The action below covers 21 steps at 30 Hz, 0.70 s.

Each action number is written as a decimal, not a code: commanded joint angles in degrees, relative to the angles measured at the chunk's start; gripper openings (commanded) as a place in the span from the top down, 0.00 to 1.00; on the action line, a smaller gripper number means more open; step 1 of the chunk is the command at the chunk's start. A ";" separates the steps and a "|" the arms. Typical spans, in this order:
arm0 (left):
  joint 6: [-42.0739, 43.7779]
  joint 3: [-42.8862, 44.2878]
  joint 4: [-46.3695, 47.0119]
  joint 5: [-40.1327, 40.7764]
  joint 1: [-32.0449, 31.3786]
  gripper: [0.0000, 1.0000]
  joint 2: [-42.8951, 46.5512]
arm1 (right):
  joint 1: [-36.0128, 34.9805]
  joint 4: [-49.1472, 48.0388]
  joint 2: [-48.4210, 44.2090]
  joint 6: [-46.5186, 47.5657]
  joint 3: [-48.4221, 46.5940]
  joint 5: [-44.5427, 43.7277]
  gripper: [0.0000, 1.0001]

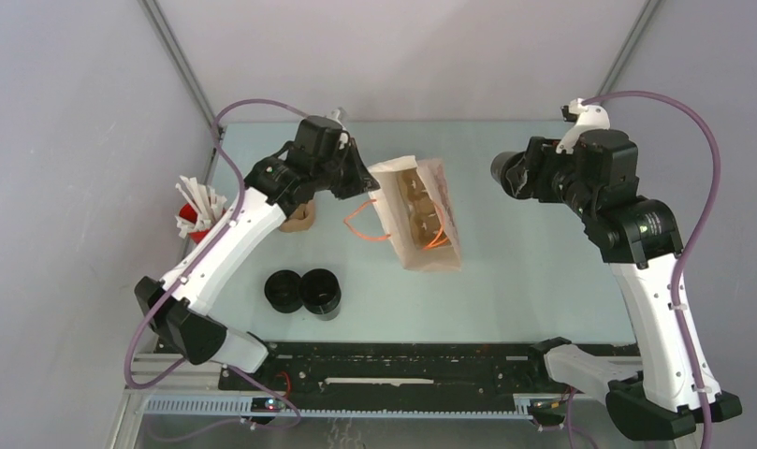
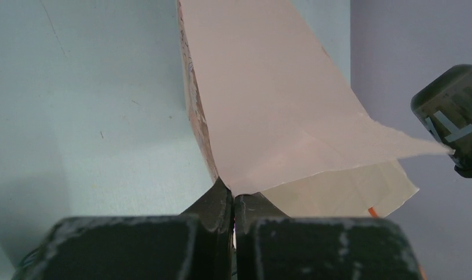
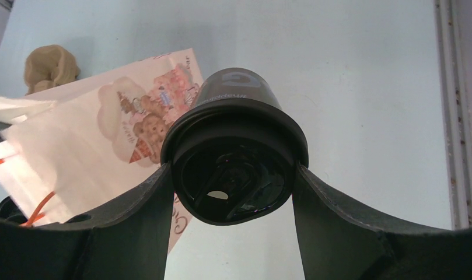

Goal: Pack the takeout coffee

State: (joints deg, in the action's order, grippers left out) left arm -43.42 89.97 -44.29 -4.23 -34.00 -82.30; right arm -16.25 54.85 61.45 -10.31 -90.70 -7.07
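Note:
My right gripper [image 3: 233, 175] is shut on one takeout coffee [image 3: 236, 146], a black cup with a black lid, both fingers pressing the lid's rim. It hangs in the air right of the printed paper bag [image 1: 416, 215], and the cup [image 1: 508, 176] points toward the bag. My left gripper [image 2: 234, 195] is shut on the bag's paper edge [image 2: 268, 99], at the bag's far left corner [image 1: 372, 176]. Two more black cups [image 1: 283, 290] [image 1: 320, 293] stand side by side on the table near the left arm.
A red cup with white sticks [image 1: 198, 210] stands at the left edge. The brown pulp carrier [image 1: 298, 217] sits partly under the left arm. The bag's orange handle [image 1: 360, 223] sticks out in the air left of the bag. A metal rail [image 3: 455, 116] borders the right side.

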 commanded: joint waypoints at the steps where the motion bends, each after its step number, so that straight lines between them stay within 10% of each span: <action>1: 1.62 5.26 0.56 1.81 -0.23 1.00 -0.80 | 0.25 -4.44 -0.41 0.78 -2.72 4.61 1.00; 11: -3.47 23.04 -21.51 3.33 -0.02 1.00 -11.04 | -8.65 -4.24 5.80 -1.99 -13.67 20.10 1.00; 21: -7.88 13.78 -15.46 4.88 -0.26 1.00 -7.00 | -38.42 9.12 17.43 6.26 -29.99 -6.95 1.00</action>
State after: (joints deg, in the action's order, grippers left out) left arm -47.81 104.95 -61.58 -1.45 -34.02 -92.18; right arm -48.56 58.00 77.38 -7.73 -117.93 -0.60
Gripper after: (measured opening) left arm 0.006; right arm 0.721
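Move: The right hand already holds the coffee cup; the mouth of the paper bag it is meant for lies about 19 cm to this hand's left, 3 cm back and 9 cm lower. From that same hand, the nearer black cup on the table is roughly 37 cm left, 13 cm back and 32 cm down, the brown pulp carrier about 42 cm left, 2 cm ahead and as low. The left hand already pinches the bag's rim, with the mouth's middle some 8 cm right, 5 cm back and 3 cm below. The right arm sweeps the held cup left about 19 cm, slowly at first and then fast, rising some 9 cm and drawing back 6 cm as the wrist swings about 40 degrees counter-clockwise, bringing the cup in over the bag's open mouth beside the left gripper. Meanwhile the left fingers keep their shut pinch on the bag's rim, lifting slightly and then sinking again to just below where they began, while that wrist tips a little farther down. ##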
